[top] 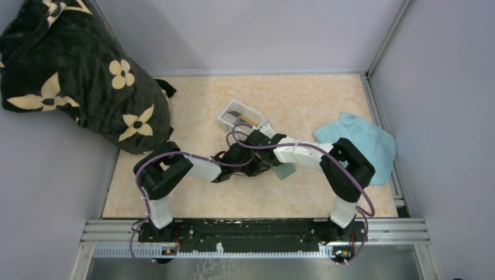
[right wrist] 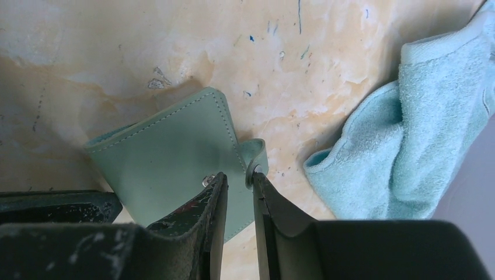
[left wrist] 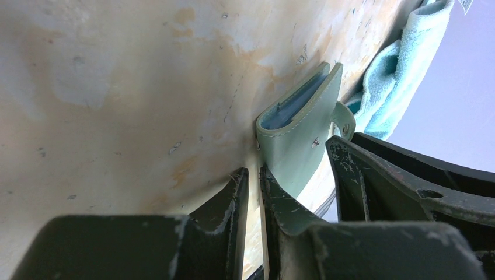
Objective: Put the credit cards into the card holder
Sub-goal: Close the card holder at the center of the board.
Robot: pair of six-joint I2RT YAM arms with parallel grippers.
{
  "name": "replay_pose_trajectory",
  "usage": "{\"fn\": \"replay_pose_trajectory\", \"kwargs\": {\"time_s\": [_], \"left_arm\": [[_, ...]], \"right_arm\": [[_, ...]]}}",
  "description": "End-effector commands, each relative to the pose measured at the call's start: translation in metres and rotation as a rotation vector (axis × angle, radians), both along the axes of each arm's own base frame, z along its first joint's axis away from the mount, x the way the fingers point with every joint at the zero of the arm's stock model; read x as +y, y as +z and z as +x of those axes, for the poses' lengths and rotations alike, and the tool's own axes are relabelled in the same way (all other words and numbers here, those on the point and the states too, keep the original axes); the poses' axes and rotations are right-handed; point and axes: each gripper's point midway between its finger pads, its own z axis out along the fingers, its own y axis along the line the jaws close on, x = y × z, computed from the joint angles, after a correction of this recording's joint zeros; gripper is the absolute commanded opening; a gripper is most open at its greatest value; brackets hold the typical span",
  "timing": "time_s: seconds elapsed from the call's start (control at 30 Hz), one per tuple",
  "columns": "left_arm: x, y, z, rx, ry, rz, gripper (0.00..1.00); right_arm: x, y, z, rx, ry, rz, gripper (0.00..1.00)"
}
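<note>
The grey-green card holder (top: 285, 171) lies folded on the table between the two grippers, its pale blue inside showing in a slit (left wrist: 295, 146). My left gripper (left wrist: 254, 170) is at its near corner with a thin gap between the jaws. Only table shows in that gap, and the right finger rests against the cover. My right gripper (right wrist: 236, 175) hovers over the holder (right wrist: 169, 151), jaws slightly apart. The snap strap (right wrist: 257, 154) touches the tip of its right finger. The credit cards (top: 238, 115), dark grey and orange-yellow, lie in the white tray (top: 225, 121).
A light blue towel (top: 362, 143) is bunched to the right of the holder (right wrist: 420, 116). A black cloth with cream flowers (top: 76, 76) fills the back left corner. The right gripper's body (left wrist: 420, 186) is close beside my left fingers.
</note>
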Motion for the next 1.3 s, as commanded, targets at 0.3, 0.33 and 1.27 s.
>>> {"fn": "replay_pose_trajectory", "kwargs": {"time_s": [0.3, 0.33, 1.27], "left_arm": [[0.046, -0.066, -0.023, 0.114, 0.001, 0.242, 0.21], [0.046, -0.067, -0.023, 0.116, 0.0, 0.243, 0.21], [0.047, -0.073, -0.025, 0.13, -0.008, 0.24, 0.21]], "right_arm": [[-0.002, 0.019, 0.012, -0.084, -0.009, -0.053, 0.24], [-0.003, 0.02, 0.012, -0.086, -0.008, -0.053, 0.24], [-0.001, 0.016, 0.014, -0.071, -0.009, -0.044, 0.0]]}}
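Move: The card holder's tab is right at my right fingertips, about 1 cm below the point between them. The folded holder's middle is some 2 cm back from this hand, 3 cm to its left and 3 cm lower. The light-blue towel lies about 23 cm to the right and 5 cm farther out, and the white tray about 17 cm to the left and 15 cm farther out. From my left hand, which rests at the holder's left edge, the tab is roughly 4 cm ahead and 6 cm to the right. I ease my right hand about 1 cm each up, to the right and forward, outward from the snap on the card holder's cover, tilting the fingertips up by some 5 degrees. Then I stay there and shut the slightly open fingers almost fully, pinching the tab's end. My left hand stays still against the holder's left edge, steadying it. ##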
